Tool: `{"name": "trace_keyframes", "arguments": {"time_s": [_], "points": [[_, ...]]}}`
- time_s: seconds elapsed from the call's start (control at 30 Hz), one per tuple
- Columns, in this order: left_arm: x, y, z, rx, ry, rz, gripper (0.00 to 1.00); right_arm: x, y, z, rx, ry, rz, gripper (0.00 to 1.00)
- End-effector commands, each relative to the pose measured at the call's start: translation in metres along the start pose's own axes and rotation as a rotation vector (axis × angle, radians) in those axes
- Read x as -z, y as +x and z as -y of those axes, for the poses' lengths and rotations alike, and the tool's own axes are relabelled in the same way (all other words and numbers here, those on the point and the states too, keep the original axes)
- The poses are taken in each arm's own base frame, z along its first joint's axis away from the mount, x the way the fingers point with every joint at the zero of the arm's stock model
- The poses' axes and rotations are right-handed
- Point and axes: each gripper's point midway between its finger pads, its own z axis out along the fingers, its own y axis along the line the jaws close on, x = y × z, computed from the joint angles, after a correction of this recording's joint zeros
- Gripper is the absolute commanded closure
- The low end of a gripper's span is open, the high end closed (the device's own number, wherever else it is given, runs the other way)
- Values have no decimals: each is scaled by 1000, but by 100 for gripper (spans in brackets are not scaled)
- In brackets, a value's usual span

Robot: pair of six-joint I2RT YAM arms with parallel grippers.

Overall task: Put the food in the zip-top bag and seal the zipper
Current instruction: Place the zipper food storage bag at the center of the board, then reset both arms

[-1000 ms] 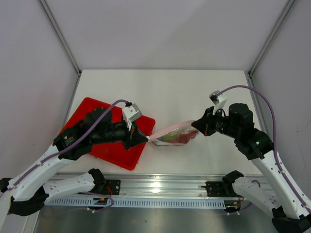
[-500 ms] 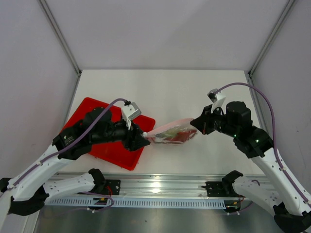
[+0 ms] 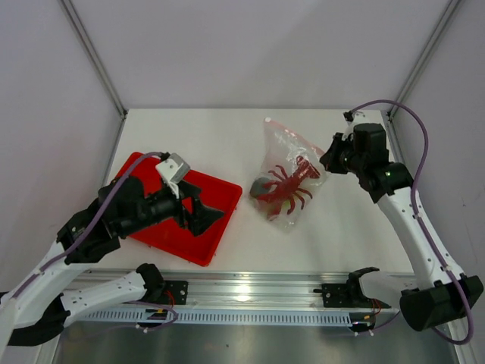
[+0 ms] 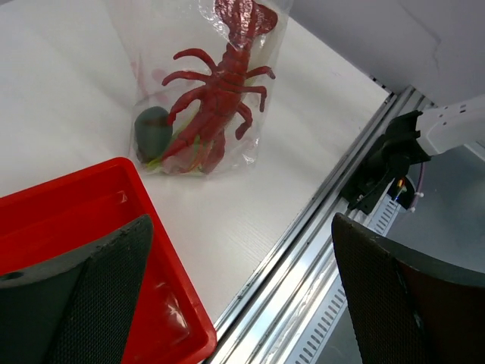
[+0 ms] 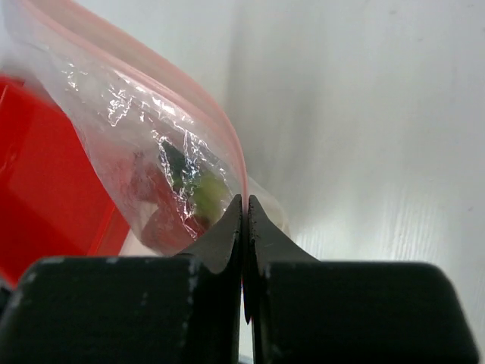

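The clear zip-top bag (image 3: 292, 163) holds the red lobster (image 3: 288, 186), the dark-green fruit (image 3: 261, 186) and the leek, of which only a green bit shows under the lobster (image 4: 189, 157). The pink zipper (image 3: 295, 136) runs along the bag's far edge. My right gripper (image 3: 326, 161) is shut on the zipper's right end, with the strip (image 5: 216, 114) pinched between its fingertips (image 5: 245, 199). My left gripper (image 3: 210, 215) is wide open and empty above the red tray's right corner, left of the bag. Its fingers (image 4: 83, 288) frame the left wrist view, with the bag (image 4: 204, 91) beyond them.
The red tray (image 3: 144, 171) lies at the left (image 4: 68, 220). A metal rail (image 3: 250, 292) runs along the table's near edge (image 4: 333, 227). Grey walls close in the sides and back.
My left gripper let go of the bag, opened and drew back left over the tray. My right gripper carried the bag's corner farther back and right, so the bag swung round.
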Motion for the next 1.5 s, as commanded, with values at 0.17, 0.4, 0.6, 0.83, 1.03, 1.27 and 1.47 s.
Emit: {"name": "trace_keyframes", "arguments": {"time_s": [0.17,0.4,0.6,0.83,1.03,1.27,1.47], "points": [[4,18,2,55,23,3,0,-54,-49,75,-144,168,146,100],[5,29,20,104,122,-32,1,-114,-66,162,-248,304,172,100],[10,48,16,126,121,-40,1,-151,-46,232,-345,435,119,100],[7,59,15,147,124,-51,0,-158,-29,256,-420,451,69,45],[3,54,13,160,107,-24,1,-113,-89,230,-357,501,151,0],[-19,60,5,209,67,-18,0,-58,-94,149,-252,417,183,1],[-43,56,-9,272,7,29,0,-39,-4,62,-147,321,138,1]]}}
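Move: My right hand holds the bag by one end of its zipper; the food hangs about 9 cm to my left, 10 cm below. The bare stretch of board where the bag will lie has its middle some 11 cm ahead, 4 cm right and 19 cm below. From my empty left hand that spot is roughly 30 cm ahead, 36 right, 26 below; the red tray's middle is about 14 cm ahead, 21 left, 25 below. I swing my right hand out to the right, forward and down, about 18 cm each way, turning it some 35 degrees clockwise to lay the bag down, then open the fingers wide and let go of the zipper end. I climb straight back up about 19 cm, drawing back and left over the bag. My open left hand meanwhile sinks about 8 cm. ##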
